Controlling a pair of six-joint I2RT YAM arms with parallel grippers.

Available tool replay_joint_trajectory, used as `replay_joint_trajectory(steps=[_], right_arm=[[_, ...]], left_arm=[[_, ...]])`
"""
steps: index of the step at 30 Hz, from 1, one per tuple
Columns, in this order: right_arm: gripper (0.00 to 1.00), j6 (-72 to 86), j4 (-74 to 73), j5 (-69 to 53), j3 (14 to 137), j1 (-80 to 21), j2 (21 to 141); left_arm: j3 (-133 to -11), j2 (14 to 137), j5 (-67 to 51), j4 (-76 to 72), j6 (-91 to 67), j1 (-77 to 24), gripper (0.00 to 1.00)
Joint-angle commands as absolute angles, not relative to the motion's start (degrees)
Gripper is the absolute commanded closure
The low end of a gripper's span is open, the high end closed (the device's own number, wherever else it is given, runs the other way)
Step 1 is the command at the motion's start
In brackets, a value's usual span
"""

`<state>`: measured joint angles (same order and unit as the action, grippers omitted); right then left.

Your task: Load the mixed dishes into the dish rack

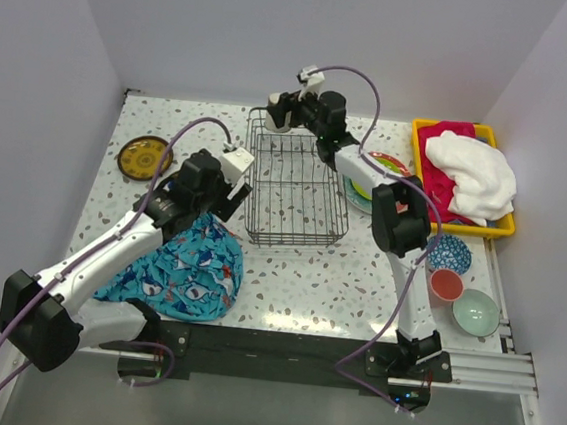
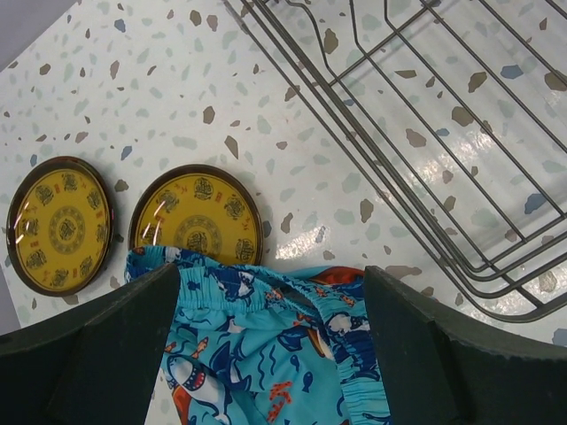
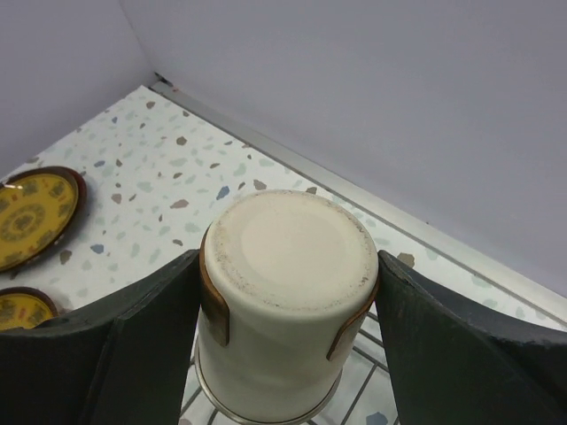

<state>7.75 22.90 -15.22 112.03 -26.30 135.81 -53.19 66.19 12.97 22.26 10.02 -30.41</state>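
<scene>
The dish rack (image 1: 297, 179) stands mid-table, its wire side also in the left wrist view (image 2: 425, 133). My right gripper (image 1: 285, 112) is at its far left corner, shut on an upside-down cream cup (image 3: 283, 292), with both fingers (image 3: 133, 345) pressed to its sides. My left gripper (image 2: 270, 292) is open over the blue patterned cloth (image 2: 266, 354), left of the rack. Two yellow plates (image 2: 59, 223) (image 2: 197, 212) lie beyond the cloth. Right of the rack lies a lime-green, teal (image 1: 357, 192) and red plate (image 1: 391, 165). A blue patterned bowl (image 1: 449, 254), pink cup (image 1: 446, 283) and mint bowl (image 1: 476, 312) sit at near right.
A yellow plastic tray (image 1: 427, 126) with white and pink cloths stands at the far right. White walls close in the table at the back and on both sides. The blue cloth (image 1: 183, 263) is heaped on the near left.
</scene>
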Motion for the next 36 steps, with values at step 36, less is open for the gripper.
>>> replay_joint_trajectory(steps=[36], right_arm=[[1.0, -1.4, 42.89, 3.51, 105.39, -29.62, 136.94]], left_arm=[[-51.41, 68.29, 11.25, 15.48, 7.65, -26.19, 0.11]])
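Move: The rack spot for the held, upside-down cup, just inside the rack's far left corner, lies almost straight under the right hand: 13 cm down, 1 cm ahead, 1 cm left. The rack's middle is 9 cm back and 7 cm right of the hand, the green plate 4 cm back and some 27 cm right. From the idle left hand, that spot is about 29 cm ahead, 9 cm right and 13 cm down. Lower the right hand about 7.5 cm into the rack's far left corner, keeping the cup pinched with its base up: drop quickly at first, nearly pause, then sink again, turning the hand some 10 degrees clockwise with the fingers staying about level. Don't let go. Let the open, empty left hand ease down 2.5 cm and slightly left over the cloth. ##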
